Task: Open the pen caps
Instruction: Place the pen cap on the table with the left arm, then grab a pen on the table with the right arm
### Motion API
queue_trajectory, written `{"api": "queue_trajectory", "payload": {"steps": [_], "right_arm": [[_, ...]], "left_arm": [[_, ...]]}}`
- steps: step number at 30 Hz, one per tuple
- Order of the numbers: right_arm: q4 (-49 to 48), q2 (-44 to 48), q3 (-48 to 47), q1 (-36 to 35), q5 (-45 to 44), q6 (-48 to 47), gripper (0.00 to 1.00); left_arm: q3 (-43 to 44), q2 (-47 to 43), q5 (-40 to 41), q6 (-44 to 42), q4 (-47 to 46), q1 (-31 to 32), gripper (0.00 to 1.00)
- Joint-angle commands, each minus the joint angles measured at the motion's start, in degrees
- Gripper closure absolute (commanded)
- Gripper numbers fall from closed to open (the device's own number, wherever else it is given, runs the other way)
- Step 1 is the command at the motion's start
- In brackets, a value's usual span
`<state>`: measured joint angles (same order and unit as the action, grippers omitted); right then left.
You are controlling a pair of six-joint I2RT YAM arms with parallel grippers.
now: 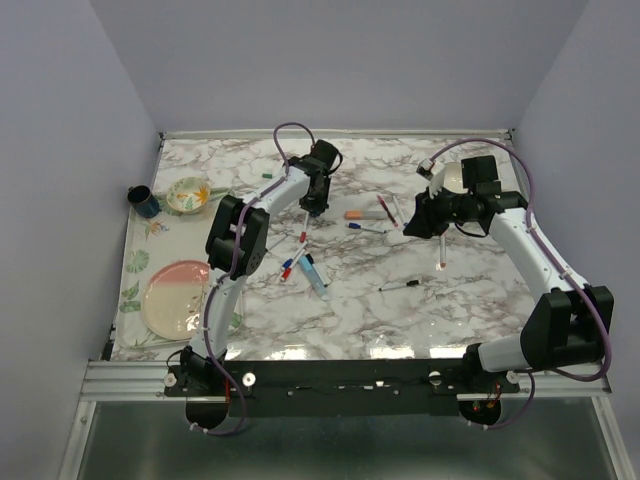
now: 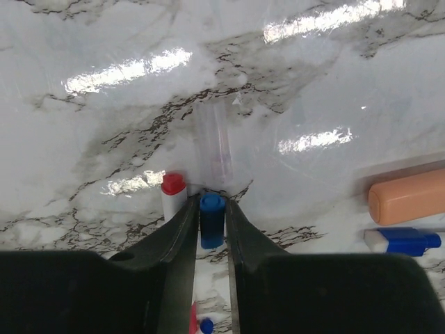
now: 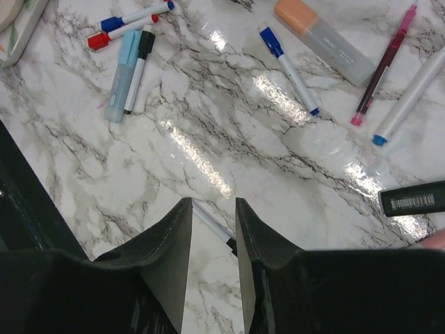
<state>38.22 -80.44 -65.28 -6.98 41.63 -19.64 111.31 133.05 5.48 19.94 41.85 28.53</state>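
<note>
A stubby blue pen cap (image 2: 212, 226) lies flat between the tips of my left gripper (image 2: 213, 200), whose jaws lie against both its sides. Just left of those tips lies a white pen body with a red cap (image 2: 172, 185), partly hidden by the left finger. In the top view this gripper (image 1: 312, 208) hangs over the far middle of the marble table (image 1: 450, 320). My right gripper (image 3: 212, 203) is open and empty, high above a thin white pen with a black end (image 3: 215, 228) lying on the table.
Capped pens lie loose: blue-capped marker (image 3: 135, 15), red-capped marker (image 3: 122, 33), light blue highlighter (image 3: 122, 76), blue pen (image 3: 288, 69), orange highlighter (image 3: 323, 38), pink pen (image 3: 386, 66). Pink plate (image 1: 178, 297), floral bowl (image 1: 188, 195) and dark cup (image 1: 143, 202) stand at the left edge.
</note>
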Motion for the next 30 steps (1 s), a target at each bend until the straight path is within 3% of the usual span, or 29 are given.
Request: {"api": "queue_trajectory", "payload": {"steps": [1, 13, 18, 26, 30], "right_arm": [[0.37, 0.2, 0.68, 0.48, 1.09, -1.19, 0.62], [1.07, -0.33, 0.59, 0.48, 0.82, -2.68, 0.62], [1.33, 0.29, 1.2, 0.57, 0.03, -4.44, 0.62], [0.28, 2.04, 3.22, 0.57, -0.93, -6.02, 0.61], [-1.56, 4.15, 4.98, 0.57, -2.6, -6.2, 0.61]], "left_arm": [[1.81, 1.6, -0.29, -0.26, 0.26, -0.94, 0.65], [-0.46, -5.34, -2.57, -1.05, -2.19, -1.46, 0.48], [-6.09, -15.44, -5.2, -1.58, -6.07, -1.73, 0.34], [-23.66, -37.04, -6.97, 0.62, -17.14, -2.25, 0.09], [-31.57, -47.78, -6.27, 0.89, -19.78, -2.6, 0.05]]}}
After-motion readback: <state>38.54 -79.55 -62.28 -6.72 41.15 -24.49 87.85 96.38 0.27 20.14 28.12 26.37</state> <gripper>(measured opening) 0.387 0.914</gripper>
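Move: Between the left fingertips, still partly closed, sits the blue pen cap, right at the hand point and about 1 cm below it. A clear tube lies roughly 5 cm ahead of it. The red marker's middle is some 3 cm left and 4 cm back, its far end beside the left finger; the orange highlighter is about 12 cm right and 1 cm ahead. From the right hand the cap lies about 26 cm left, 12 cm ahead and 15 cm below. Spreading its fingers from about a quarter open to nearly full, the left hand first edges less than 1 cm forward and to its left, low over the table, and lets go of the blue cap. It then rises quickly by some 19 cm, drawing back about 5 cm and a little left, while the fingers tip forward and to the right by roughly 25 degrees. ##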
